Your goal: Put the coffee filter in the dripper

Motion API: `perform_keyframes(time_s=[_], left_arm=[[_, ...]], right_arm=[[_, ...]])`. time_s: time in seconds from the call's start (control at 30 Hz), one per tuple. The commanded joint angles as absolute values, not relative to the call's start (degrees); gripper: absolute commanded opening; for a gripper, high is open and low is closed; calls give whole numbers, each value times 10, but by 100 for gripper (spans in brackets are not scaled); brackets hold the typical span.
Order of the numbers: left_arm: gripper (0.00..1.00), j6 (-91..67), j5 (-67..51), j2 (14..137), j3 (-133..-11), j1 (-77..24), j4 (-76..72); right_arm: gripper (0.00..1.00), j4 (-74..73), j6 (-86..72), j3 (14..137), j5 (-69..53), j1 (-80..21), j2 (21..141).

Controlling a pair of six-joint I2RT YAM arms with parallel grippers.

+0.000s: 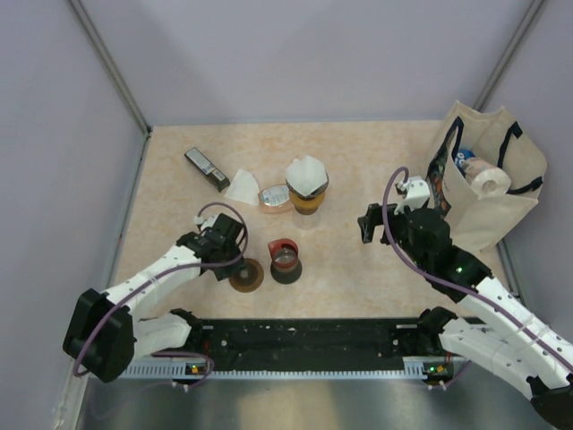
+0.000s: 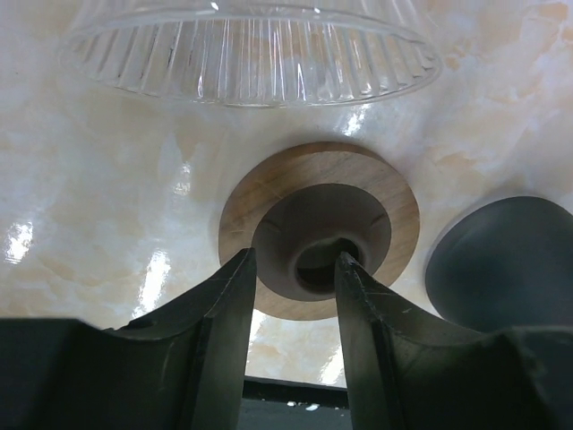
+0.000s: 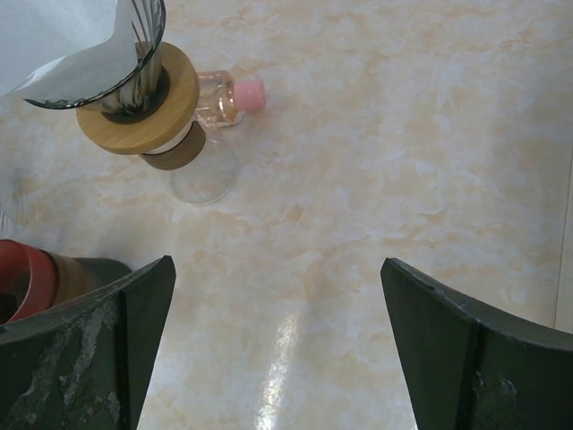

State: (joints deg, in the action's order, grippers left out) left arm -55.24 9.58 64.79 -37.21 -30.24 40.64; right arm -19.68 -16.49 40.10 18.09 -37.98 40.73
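A white coffee filter sits in a glass dripper with a wooden collar on a carafe at mid-table. Both show at the top left of the right wrist view, filter and dripper. A second white filter lies flat to its left. My left gripper hovers over a wooden ring with a dark hub, its fingers narrowly apart and holding nothing. A ribbed clear glass cone lies just beyond the ring. My right gripper is wide open and empty over bare table.
A red cup on a black base stands right of the wooden ring. A pink-capped bottle lies beside the carafe. A black bar-shaped device lies at the back left. A canvas tote bag with items stands at the right.
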Motion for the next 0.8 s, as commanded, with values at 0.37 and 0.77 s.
perform_keyframes(time_s=[0.37,0.77], left_arm=[[39,-571,133,700,-369,-323,388],[19,-576,146,718,-378,-346,402]], right_arm=[[98,-186,-163,397,208,-376,406],[98,-187,-163,397,210,-375,409]])
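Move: The wooden ring with the dark funnel lies almost under my left fingertips, its middle about 1 cm ahead, 1 cm to the right and some 3 cm below. The red cup on its dark base stands roughly 11 cm to my left hand's right and 2 cm ahead, and a clear ribbed cup about 7 cm ahead and 1 cm left. From my right hand the ring is some 32 cm left, 7 cm back and 20 cm down. I lower my left hand about 2 cm, almost straight down, towards the funnel of the wooden ring, rolling the wrist some 5 degrees so that its left side rises. My fingers, already half closed, keep narrowing to about half their gap, still closing after the descent has stopped, with their tips over the left part of the funnel by its hole; whether they touch it can't be seen. ##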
